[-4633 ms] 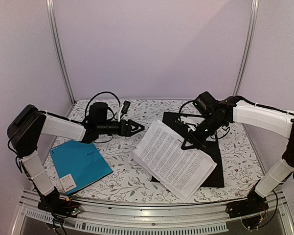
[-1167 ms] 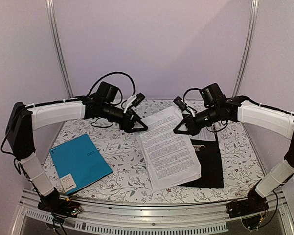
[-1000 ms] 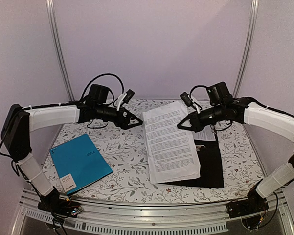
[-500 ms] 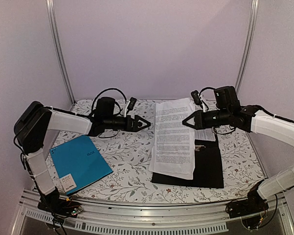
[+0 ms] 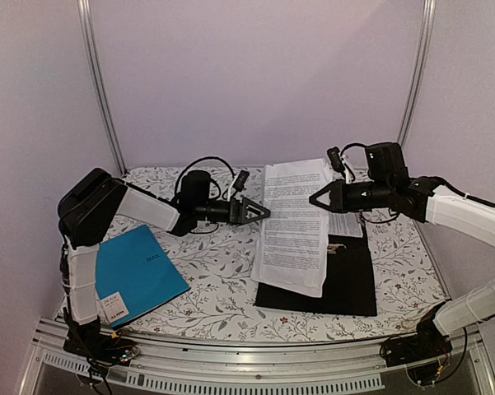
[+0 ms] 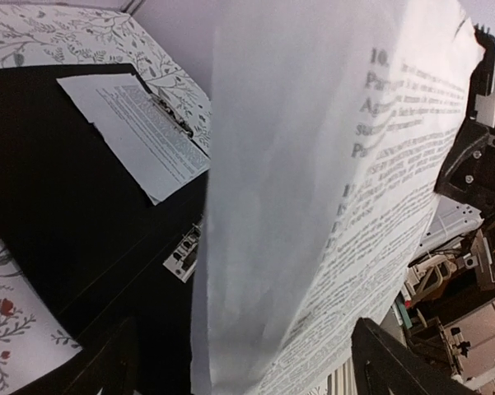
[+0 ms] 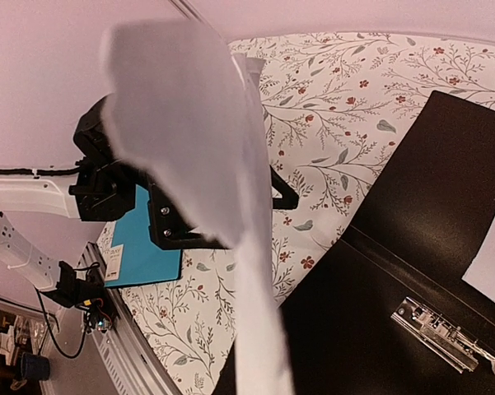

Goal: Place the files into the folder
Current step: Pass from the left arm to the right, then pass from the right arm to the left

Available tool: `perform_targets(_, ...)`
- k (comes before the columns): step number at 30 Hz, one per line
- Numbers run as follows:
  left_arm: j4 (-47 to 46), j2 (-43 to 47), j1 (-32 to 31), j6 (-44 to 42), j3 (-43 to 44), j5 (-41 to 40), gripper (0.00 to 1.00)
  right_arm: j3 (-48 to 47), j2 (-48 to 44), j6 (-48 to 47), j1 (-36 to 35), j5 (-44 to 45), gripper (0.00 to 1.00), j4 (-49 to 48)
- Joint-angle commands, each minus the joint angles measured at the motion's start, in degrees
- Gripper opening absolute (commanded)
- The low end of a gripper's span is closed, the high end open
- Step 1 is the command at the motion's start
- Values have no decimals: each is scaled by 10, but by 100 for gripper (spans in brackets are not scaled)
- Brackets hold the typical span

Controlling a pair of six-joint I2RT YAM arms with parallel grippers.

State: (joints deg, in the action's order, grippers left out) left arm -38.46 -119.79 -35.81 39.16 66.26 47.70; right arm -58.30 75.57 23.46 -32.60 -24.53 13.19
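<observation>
The files (image 5: 292, 226) are white printed sheets hanging upright over the open black folder (image 5: 350, 284), their lower edge draped on its left part. My right gripper (image 5: 315, 200) is shut on their right edge, near the top. My left gripper (image 5: 262, 210) stands open at their left edge. In the left wrist view the files (image 6: 313, 206) hang between its wide-apart fingers (image 6: 107, 362). In the right wrist view the files (image 7: 222, 181) cover my own fingers. The folder (image 7: 412, 247) lies open with its silver clip (image 7: 445, 333) showing. One more printed sheet (image 6: 136, 132) lies inside it.
A teal-blue folder (image 5: 136, 271) lies at the front left on the floral tablecloth (image 5: 214, 263). Metal posts and lilac walls close the back and both sides. A metal rail runs along the near edge.
The right gripper has swung the files from slanting over the table to hanging upright above the black folder. The left arm drew back, then reached right to the files' left edge.
</observation>
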Motion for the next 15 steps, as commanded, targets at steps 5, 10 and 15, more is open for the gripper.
perform_targets(5,-98,-42,-28,51,37,64,79,3,-14,11,6,5,0,-11)
perform_targets(10,-126,-52,-30,75,43,81,61,1,-10,14,8,10,0,-10)
perform_targets(15,-175,-61,-23,113,42,93,37,4,-14,10,14,31,0,8)
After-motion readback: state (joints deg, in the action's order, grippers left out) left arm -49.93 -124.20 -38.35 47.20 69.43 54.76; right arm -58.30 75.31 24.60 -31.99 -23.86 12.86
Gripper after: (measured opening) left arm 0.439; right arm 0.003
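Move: The left hand's open fingers already straddle the left edge of the files; the spot to grip lies about 2 cm back, 2 cm to the right and 1 cm above its hand point. Below, the black folder's middle is some 17 cm to its right and 2 cm ahead, its metal clip roughly 22 cm right and level, both about 14 cm down. From the right hand, still gripping the files, that edge spot lies about 16 cm left, 5 cm back and 9 cm lower. The left hand eases about 4 cm to the right and back towards its base, rising some 2 cm, so that its fingers reach farther across the left edge of the files, one finger showing over the printed face; meanwhile the wrist turns some 10 degrees clockwise, fingertips tipping slightly up, and the fingers go from nearly wide open to a little under half open. The right hand stays almost in place, shut on the right side of the files to hold them up for the pass. ##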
